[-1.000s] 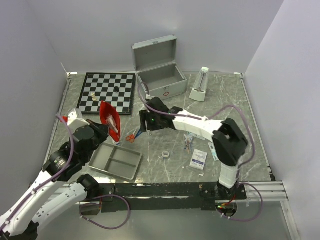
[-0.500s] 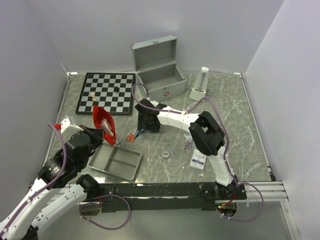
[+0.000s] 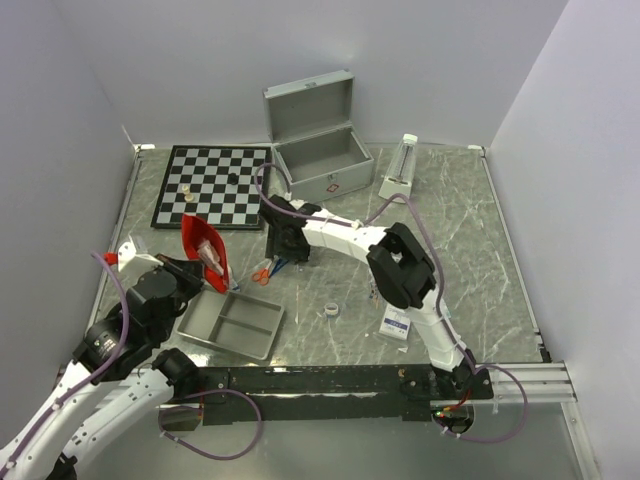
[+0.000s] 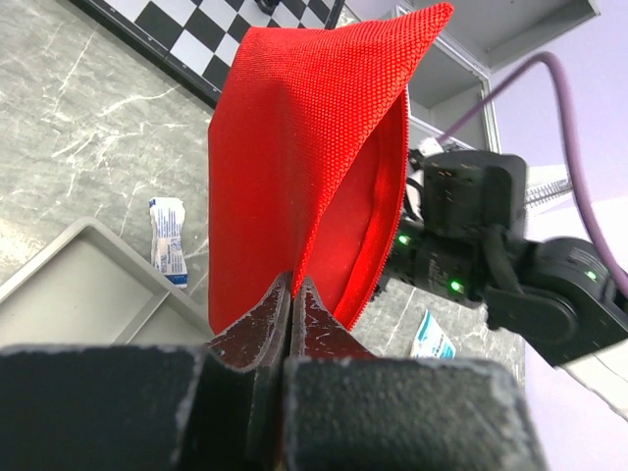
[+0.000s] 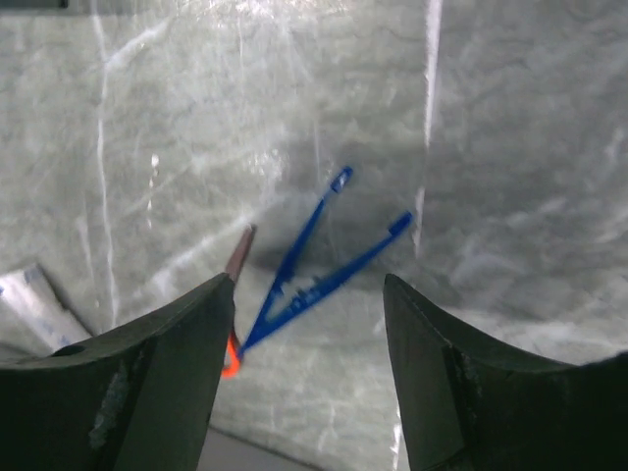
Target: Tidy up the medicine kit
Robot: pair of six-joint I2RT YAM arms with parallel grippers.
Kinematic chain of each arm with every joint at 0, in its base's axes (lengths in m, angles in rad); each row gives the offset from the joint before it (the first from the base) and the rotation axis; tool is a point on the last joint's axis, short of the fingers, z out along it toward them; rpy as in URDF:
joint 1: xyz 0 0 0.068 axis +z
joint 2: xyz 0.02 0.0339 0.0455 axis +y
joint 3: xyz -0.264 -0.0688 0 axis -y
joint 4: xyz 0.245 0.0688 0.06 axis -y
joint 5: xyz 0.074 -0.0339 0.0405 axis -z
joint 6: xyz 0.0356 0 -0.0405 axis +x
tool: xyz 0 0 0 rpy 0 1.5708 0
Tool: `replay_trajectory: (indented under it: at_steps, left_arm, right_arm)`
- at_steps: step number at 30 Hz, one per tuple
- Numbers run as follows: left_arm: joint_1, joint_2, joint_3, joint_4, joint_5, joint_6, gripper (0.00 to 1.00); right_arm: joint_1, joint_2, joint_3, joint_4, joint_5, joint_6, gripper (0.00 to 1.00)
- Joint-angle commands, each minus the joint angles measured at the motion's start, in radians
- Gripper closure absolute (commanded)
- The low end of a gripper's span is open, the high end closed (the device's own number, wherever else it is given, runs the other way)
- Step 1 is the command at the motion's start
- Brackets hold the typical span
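The medicine kit (image 3: 322, 158), a silver case, stands at the back with its lid up; a corner shows in the left wrist view (image 4: 510, 29). My left gripper (image 4: 292, 294) is shut on the rim of a red pouch (image 4: 314, 167), holding it upright with its mouth gaping, left of centre (image 3: 203, 250). My right gripper (image 5: 309, 294) hangs open just above blue tweezers (image 5: 314, 265) lying flat on the marble, in front of the case (image 3: 283, 255). Nothing is between its fingers.
Orange-handled scissors (image 3: 260, 273) lie beside the tweezers. A grey three-compartment tray (image 3: 232, 322) sits near the front left, with a sachet (image 4: 169, 240) by it. A chessboard (image 3: 213, 185), a tape roll (image 3: 330, 311), a small box (image 3: 398, 322) and a white upright object (image 3: 398, 170) lie around.
My right arm has folded in and its gripper has shifted left, over the tweezers. My left gripper has drawn the red pouch slightly left and nearer.
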State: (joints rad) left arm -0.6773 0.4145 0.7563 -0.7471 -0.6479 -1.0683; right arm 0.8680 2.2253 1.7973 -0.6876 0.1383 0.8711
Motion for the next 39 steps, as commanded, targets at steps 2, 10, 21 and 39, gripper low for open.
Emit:
replay_trajectory:
  at_steps: [2, 10, 21, 39]
  left_arm:
    - [0.001, -0.010, 0.006, -0.008, -0.030, -0.019, 0.99]
    - [0.001, -0.051, -0.003, -0.012, -0.030, -0.027, 0.99]
    - [0.002, -0.048, -0.011, -0.011, -0.019, -0.029, 0.99]
    - [0.002, 0.030, -0.034, 0.066, 0.048, -0.013, 0.99]
  right_arm:
    - [0.023, 0.097, 0.137, -0.141, 0.027, 0.032, 0.33]
    - [0.028, 0.086, 0.083, -0.159, 0.064, 0.029, 0.44]
    - [0.025, -0.050, -0.226, -0.044, 0.121, -0.127, 0.55]
    - [0.023, -0.142, -0.414, 0.072, 0.139, -0.264, 0.88]
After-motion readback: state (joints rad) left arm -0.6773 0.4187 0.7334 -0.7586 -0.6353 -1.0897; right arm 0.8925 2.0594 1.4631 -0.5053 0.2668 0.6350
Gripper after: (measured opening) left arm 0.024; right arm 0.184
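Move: The open blue tweezers lie just under the right hand, between its parted fingers, about 2 cm down and 1 cm ahead. The scissors are close beside them, some 5 cm left of this hand and 3 cm back; the white packet is roughly 11 cm left and 4 cm back, and the tape roll about 11 cm right and 12 cm back. From the left hand the tweezers are some 10 cm ahead, 17 cm right and 23 cm below. Down a little first, the right hand closes its half-open fingers around the blue tweezers, then travels about 5 cm to its right and some 2 cm back, away from the scissors. The wrist turns roughly 10 degrees counter-clockwise on the way, and the fingers keep narrowing until they pinch the tweezers' two arms together from both sides, staying low over the table. ##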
